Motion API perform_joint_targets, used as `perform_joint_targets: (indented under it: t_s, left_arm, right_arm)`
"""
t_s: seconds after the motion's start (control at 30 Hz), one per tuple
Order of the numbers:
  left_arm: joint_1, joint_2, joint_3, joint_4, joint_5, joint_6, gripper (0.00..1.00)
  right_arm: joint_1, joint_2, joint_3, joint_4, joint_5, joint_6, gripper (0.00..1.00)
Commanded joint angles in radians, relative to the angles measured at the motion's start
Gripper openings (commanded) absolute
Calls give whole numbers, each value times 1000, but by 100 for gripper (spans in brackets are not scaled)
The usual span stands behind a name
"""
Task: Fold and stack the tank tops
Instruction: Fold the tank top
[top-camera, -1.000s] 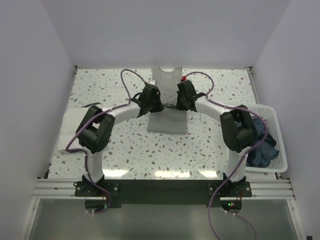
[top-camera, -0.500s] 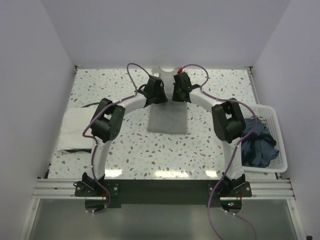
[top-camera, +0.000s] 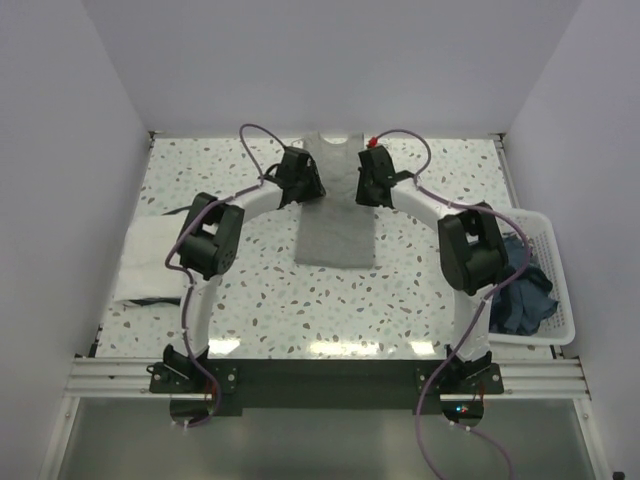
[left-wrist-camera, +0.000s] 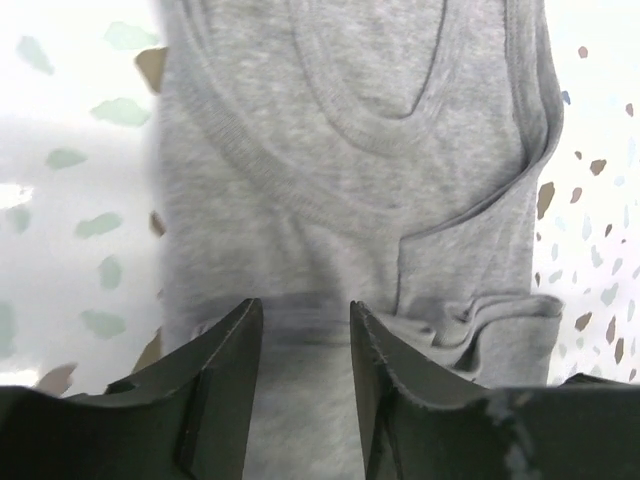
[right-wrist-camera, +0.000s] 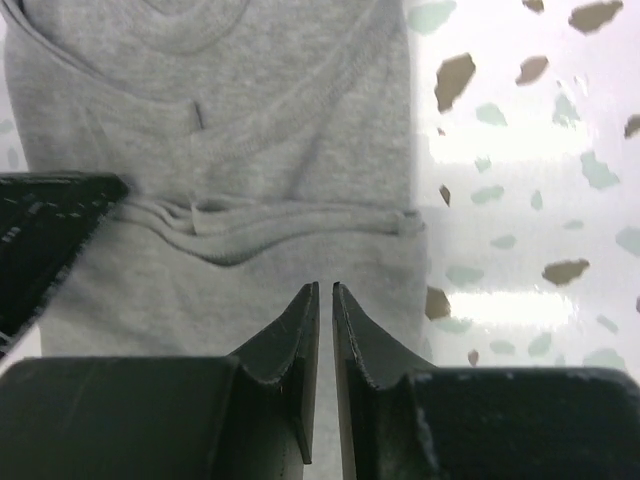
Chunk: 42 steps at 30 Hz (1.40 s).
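The light grey tank top (top-camera: 335, 232) lies flat in the middle of the table, neck at the far end, with a crosswise fold ridge below the neckline. It fills the left wrist view (left-wrist-camera: 350, 180) and the right wrist view (right-wrist-camera: 230, 120). My left gripper (top-camera: 300, 170) hovers over its left side near the ridge, jaws open and empty (left-wrist-camera: 306, 320). My right gripper (top-camera: 372, 172) is over its right side, jaws nearly together with nothing between them (right-wrist-camera: 325, 292). The white tank top (top-camera: 150, 262) lies folded at the left edge.
A white lattice basket (top-camera: 547, 222) at the right edge holds dark blue clothes (top-camera: 520, 295). The table is white with speckles and has walls on three sides. The left gripper's finger (right-wrist-camera: 40, 230) shows at the left in the right wrist view.
Both grippers moved slightly towards the shirt's far end. The grey tank top now lies flat, with its neck end uncovered between them.
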Motion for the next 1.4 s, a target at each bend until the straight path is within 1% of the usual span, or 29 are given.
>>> perform_joint_targets:
  t_s: [0.0,0.07,0.13,0.2,0.23,0.27,0.33,0.37,0.4,0.47,0.5,0.57,0.67,0.73,0.97,1.23,1.37]
  left_arm:
    - [23,-153,-64,72,-7,29,46]
    - [25,-228,-116,76,-41,36,53]
    - [23,-283,-170,79,-59,33,55]
    - [22,-374,-280,70,-79,4,56]
    - [20,-407,-328,69,-92,-12,56]
    - [11,-476,-433,76,-98,-36,56]
    - [-4,-547,-541,81,-115,-62,56]
    - [-26,-613,-654,128,-113,-82,56]
    - [-38,-642,-703,141,-115,-89,56]
    - [-75,-703,-806,138,-119,-101,57]
    - [-86,-719,-837,142,-115,-102,58]
    - [-103,-754,-923,154,-95,-118,59]
    - [-106,-805,-1026,208,-66,-141,61]
    - [-106,-822,-1046,217,-61,-141,62]
    - [-104,-819,-1078,273,-34,-154,63]
    - [-101,-831,-1103,329,-35,-182,63]
    - [-97,-793,-1080,305,-60,-216,62]
  right_arm:
    - [4,-87,-73,11,-2,2,15]
    - [7,-122,-130,14,-19,17,15]
    - [26,-153,-200,18,-16,31,16]
    - [43,-220,-254,23,2,40,16]
    - [59,-251,-307,21,16,52,18]
    - [63,-304,-337,26,25,60,20]
    - [69,-363,-424,29,25,82,22]
    - [69,-391,-452,35,28,85,24]
    - [70,-446,-479,35,39,89,27]
    - [70,-492,-547,35,35,99,27]
    - [70,-530,-568,37,30,103,29]
    - [73,-564,-627,52,-5,122,30]
    - [86,-603,-685,63,-25,141,35]
    - [89,-600,-711,72,-65,160,36]
    - [93,-558,-746,139,-119,215,36]
    - [95,-550,-774,190,-133,260,38]
    - [95,-517,-779,198,-142,267,38]
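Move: The left corner of the tank top's bottom fold lies about 22 cm back and 6 cm left of the left hand, roughly 3 cm lower; the right corner is some 18 cm back, 2 cm right and 4 cm below the right hand. From the left hand, the turned-up hem's middle is about 6 cm right and 1 cm back, and the neckline 8 cm ahead and 6 cm right, both slightly lower. Bring both hands back from the hem to the bottom fold's corners. Lift the left gripper about 8 cm over the cloth, carry it some 23 cm back and a little left, then set it low beside its corner, opening wider. Draw the right gripper some 18 cm back and finish 3 cm lower, its fingers parting around its corner and its left side rolling up slightly. ##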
